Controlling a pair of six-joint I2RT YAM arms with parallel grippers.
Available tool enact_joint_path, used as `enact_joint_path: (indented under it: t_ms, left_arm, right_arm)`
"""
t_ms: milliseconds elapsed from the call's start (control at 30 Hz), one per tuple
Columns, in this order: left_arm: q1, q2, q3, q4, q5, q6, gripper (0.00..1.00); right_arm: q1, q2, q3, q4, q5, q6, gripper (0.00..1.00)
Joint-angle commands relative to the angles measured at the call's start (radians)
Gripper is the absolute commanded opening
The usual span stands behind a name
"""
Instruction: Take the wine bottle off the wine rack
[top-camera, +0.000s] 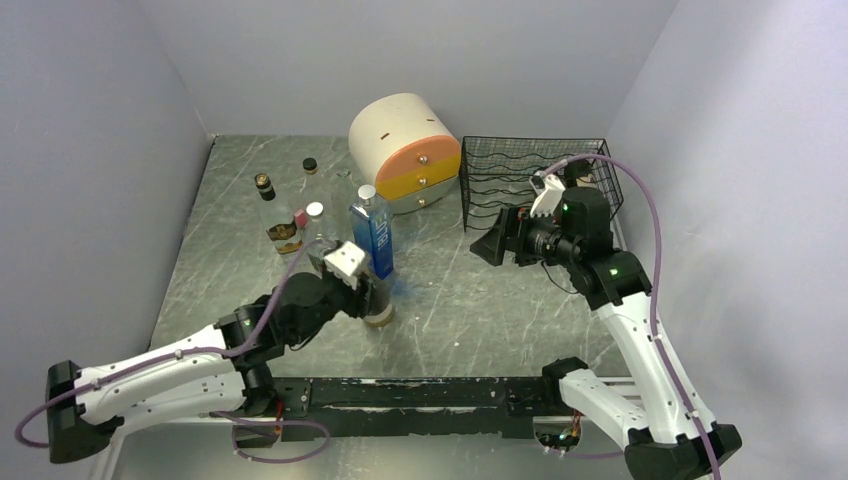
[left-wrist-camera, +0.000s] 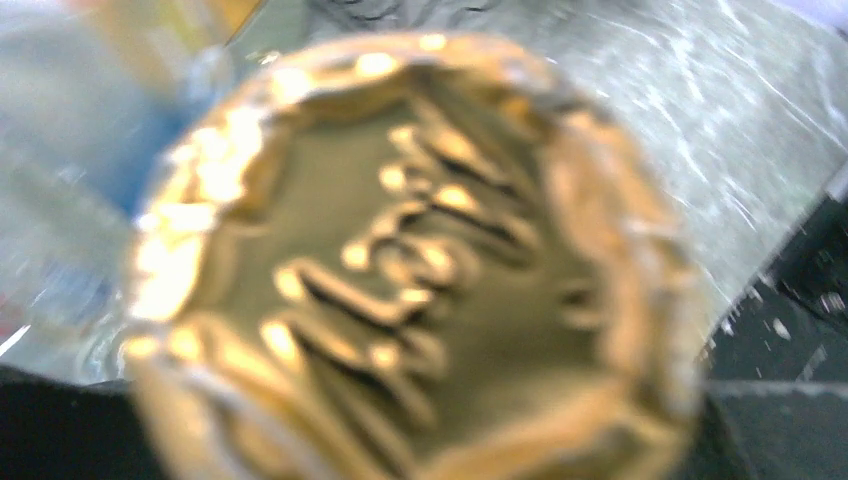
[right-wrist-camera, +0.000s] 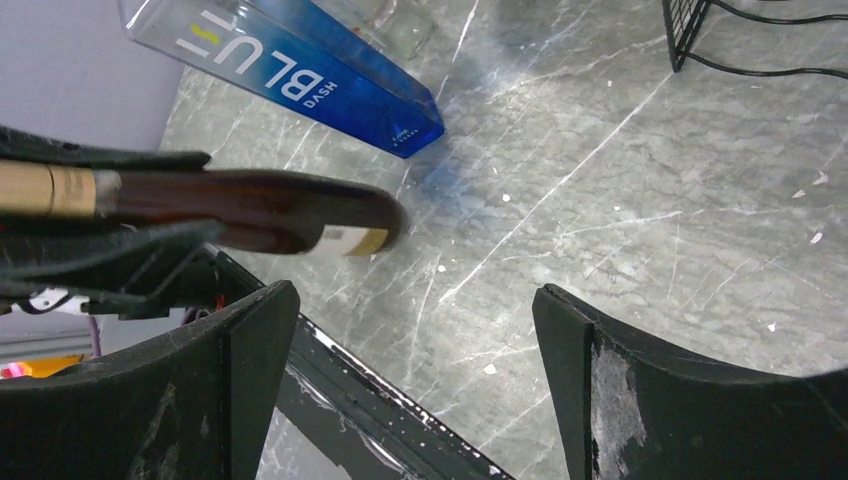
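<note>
The wine bottle (top-camera: 379, 305), dark brown glass with a gold foil top, is held upright left of centre above the table, away from the wine rack (top-camera: 530, 170). My left gripper (top-camera: 362, 290) is shut on its neck. The foil cap (left-wrist-camera: 410, 270) fills the left wrist view, blurred. The right wrist view shows the wine bottle (right-wrist-camera: 260, 210) between the left gripper's black fingers (right-wrist-camera: 100, 255). My right gripper (top-camera: 487, 245) hangs open and empty in front of the black wire rack. Nothing lies between its fingers in the right wrist view (right-wrist-camera: 415, 300), and a corner of the rack (right-wrist-camera: 685, 30) shows.
A blue square bottle (top-camera: 373, 235) (right-wrist-camera: 300, 75) stands just behind the wine bottle. Three more bottles (top-camera: 275, 215) cluster at the left. A cream-and-orange round drawer unit (top-camera: 405, 150) sits beside the rack. A black rail (top-camera: 420, 392) runs along the near table edge.
</note>
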Motion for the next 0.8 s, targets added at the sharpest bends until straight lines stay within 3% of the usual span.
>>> enact_joint_path:
  t_ms: [0, 167, 333, 433, 667, 767]
  left_arm:
    - [0.103, -0.069, 0.043, -0.054, -0.259, -0.195, 0.07]
    - [0.212, -0.046, 0.05, -0.033, -0.276, -0.199, 0.07]
    - [0.311, 0.014, 0.029, 0.139, -0.307, -0.167, 0.07]
    - [0.375, 0.051, 0.02, 0.249, -0.253, -0.136, 0.07]
    - [0.401, 0.107, 0.013, 0.393, -0.177, -0.06, 0.07]
    - [0.4, 0.12, 0.027, 0.38, -0.109, -0.036, 0.07]
  right_arm:
    - [0.003, 0.016, -0.012, 0.044, 0.011, -0.014, 0.92]
    - [0.003, 0.018, -0.034, 0.06, 0.012, -0.008, 0.92]
    - [0.003, 0.019, -0.045, 0.067, 0.014, -0.002, 0.92]
    - [0.004, 0.014, -0.046, 0.056, 0.026, -0.004, 0.92]
    - [0.004, -0.01, -0.046, 0.033, 0.063, -0.016, 0.92]
    - [0.003, -0.008, -0.075, 0.045, 0.061, -0.013, 0.92]
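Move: With the wine bottle already pinched by its neck in my left hand, I'm taking it to the open table spot about 11 cm ahead, 9 cm left and 20 cm below. The blue bottle stands roughly 15 cm ahead, 1 cm left; the white-capped clear bottle 17 cm ahead, 11 cm left; the whisky bottle 20 cm ahead, 20 cm left. From my right hand, that spot is some 4 cm ahead, 29 cm left, 26 cm down. I sweep the wine bottle forward and left with my left hand, about 11 cm and 10 cm, almost level, swinging left early and finishing mostly forward, into the gap beside the blue bottle and in front of the white-capped one. Meanwhile I turn the hand about 35 degrees counter-clockwise and keep the fingers closed on the neck. ##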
